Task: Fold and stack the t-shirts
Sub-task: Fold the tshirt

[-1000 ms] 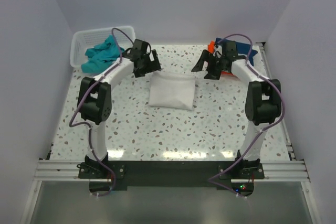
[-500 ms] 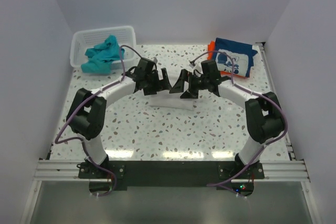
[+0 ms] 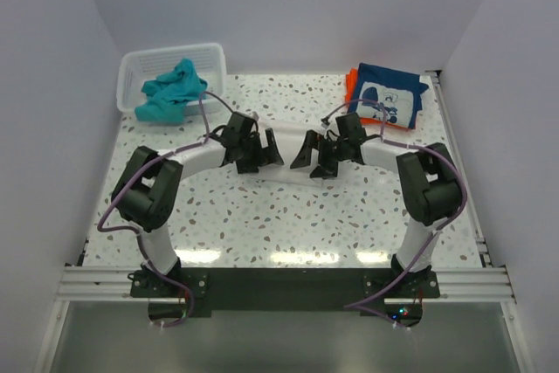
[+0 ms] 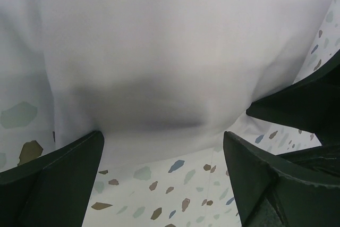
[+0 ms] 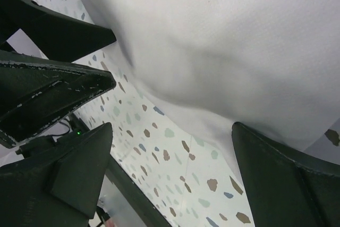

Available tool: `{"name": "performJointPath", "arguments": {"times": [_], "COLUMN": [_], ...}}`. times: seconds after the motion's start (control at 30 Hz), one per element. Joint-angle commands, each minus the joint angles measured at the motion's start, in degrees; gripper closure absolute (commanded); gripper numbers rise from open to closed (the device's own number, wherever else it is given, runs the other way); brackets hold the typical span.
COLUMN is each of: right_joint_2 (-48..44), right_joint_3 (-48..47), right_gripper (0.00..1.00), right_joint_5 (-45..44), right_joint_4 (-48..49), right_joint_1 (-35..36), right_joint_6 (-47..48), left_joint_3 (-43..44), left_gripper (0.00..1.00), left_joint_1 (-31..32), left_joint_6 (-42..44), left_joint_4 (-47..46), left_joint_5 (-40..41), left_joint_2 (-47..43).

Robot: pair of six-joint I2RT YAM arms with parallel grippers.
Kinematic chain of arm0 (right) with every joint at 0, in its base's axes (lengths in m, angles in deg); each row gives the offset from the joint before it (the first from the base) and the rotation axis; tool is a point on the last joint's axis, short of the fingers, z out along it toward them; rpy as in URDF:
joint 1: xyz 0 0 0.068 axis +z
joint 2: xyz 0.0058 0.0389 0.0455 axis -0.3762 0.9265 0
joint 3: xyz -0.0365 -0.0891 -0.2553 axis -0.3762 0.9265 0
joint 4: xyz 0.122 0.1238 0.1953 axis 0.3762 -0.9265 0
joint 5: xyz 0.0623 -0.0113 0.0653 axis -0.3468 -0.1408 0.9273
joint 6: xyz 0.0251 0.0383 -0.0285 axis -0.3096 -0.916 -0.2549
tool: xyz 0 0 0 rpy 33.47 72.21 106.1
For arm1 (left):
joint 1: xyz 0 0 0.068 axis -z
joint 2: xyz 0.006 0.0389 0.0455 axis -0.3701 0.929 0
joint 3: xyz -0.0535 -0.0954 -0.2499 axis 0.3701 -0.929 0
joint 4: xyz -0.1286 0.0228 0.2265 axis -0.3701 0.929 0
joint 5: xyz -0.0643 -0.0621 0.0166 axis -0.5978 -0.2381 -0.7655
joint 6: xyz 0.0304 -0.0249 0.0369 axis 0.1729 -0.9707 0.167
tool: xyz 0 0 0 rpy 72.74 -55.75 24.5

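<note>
The folded white t-shirt lies mid-table, mostly hidden under both grippers. My left gripper is open at its left side and my right gripper is open at its right side. In the left wrist view the white shirt fills the top, its edge lying between the open fingers of my left gripper. In the right wrist view the shirt edge likewise lies between the spread jaws of my right gripper. The teal shirt is bunched in the basket. The navy printed shirt lies folded on the orange one.
The white mesh basket stands at the back left corner. The navy-and-orange stack sits at the back right near the wall. The left gripper's fingers show close by in the right wrist view. The speckled tabletop stretches to the near edge.
Both grippers have come from the back of the table down onto the white shirt, meeting at its middle. The navy shirt, partly hidden before by the right arm, now shows more.
</note>
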Motion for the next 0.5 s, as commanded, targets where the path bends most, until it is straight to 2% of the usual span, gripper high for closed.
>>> {"name": "performJointPath", "arguments": {"times": [0.0, 0.3, 0.47], "right_joint_2": [-0.7, -6.9, -21.4], "right_joint_3": [3.2, 5.0, 0.7], "right_gripper": [0.01, 0.01, 0.01], "right_joint_5": [-6.2, -10.3, -14.6], "right_joint_4": [-3.6, -9.2, -15.7], "right_joint_1": [-1.3, -1.9, -1.9], "right_joint_6": [3.8, 7.6, 12.7], "left_joint_3": [-2.2, -4.3, -5.2], "left_gripper": [0.00, 0.00, 0.00], "left_joint_1": [-0.6, -1.2, -1.1], "left_joint_6": [-0.4, 0.5, 0.9], "left_joint_4": [-1.0, 1.1, 3.7], "left_joint_5": [1.9, 3.3, 3.4], "left_joint_2": [-1.6, -6.2, -17.2]}}
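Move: The folded white t-shirt lies under both open hands, 1 to 2 cm below them, its middle some 3 cm ahead and 7 cm right of the left hand, and 4 cm ahead and 7 cm left of the right. The stacked t-shirts are about 20 cm ahead and 20 cm right of the right hand; the basket is some 25 cm ahead and 27 cm left of the left hand. Both open hands smooth the white shirt's near part outward, left about 2 cm, right about 4, then lift off. ##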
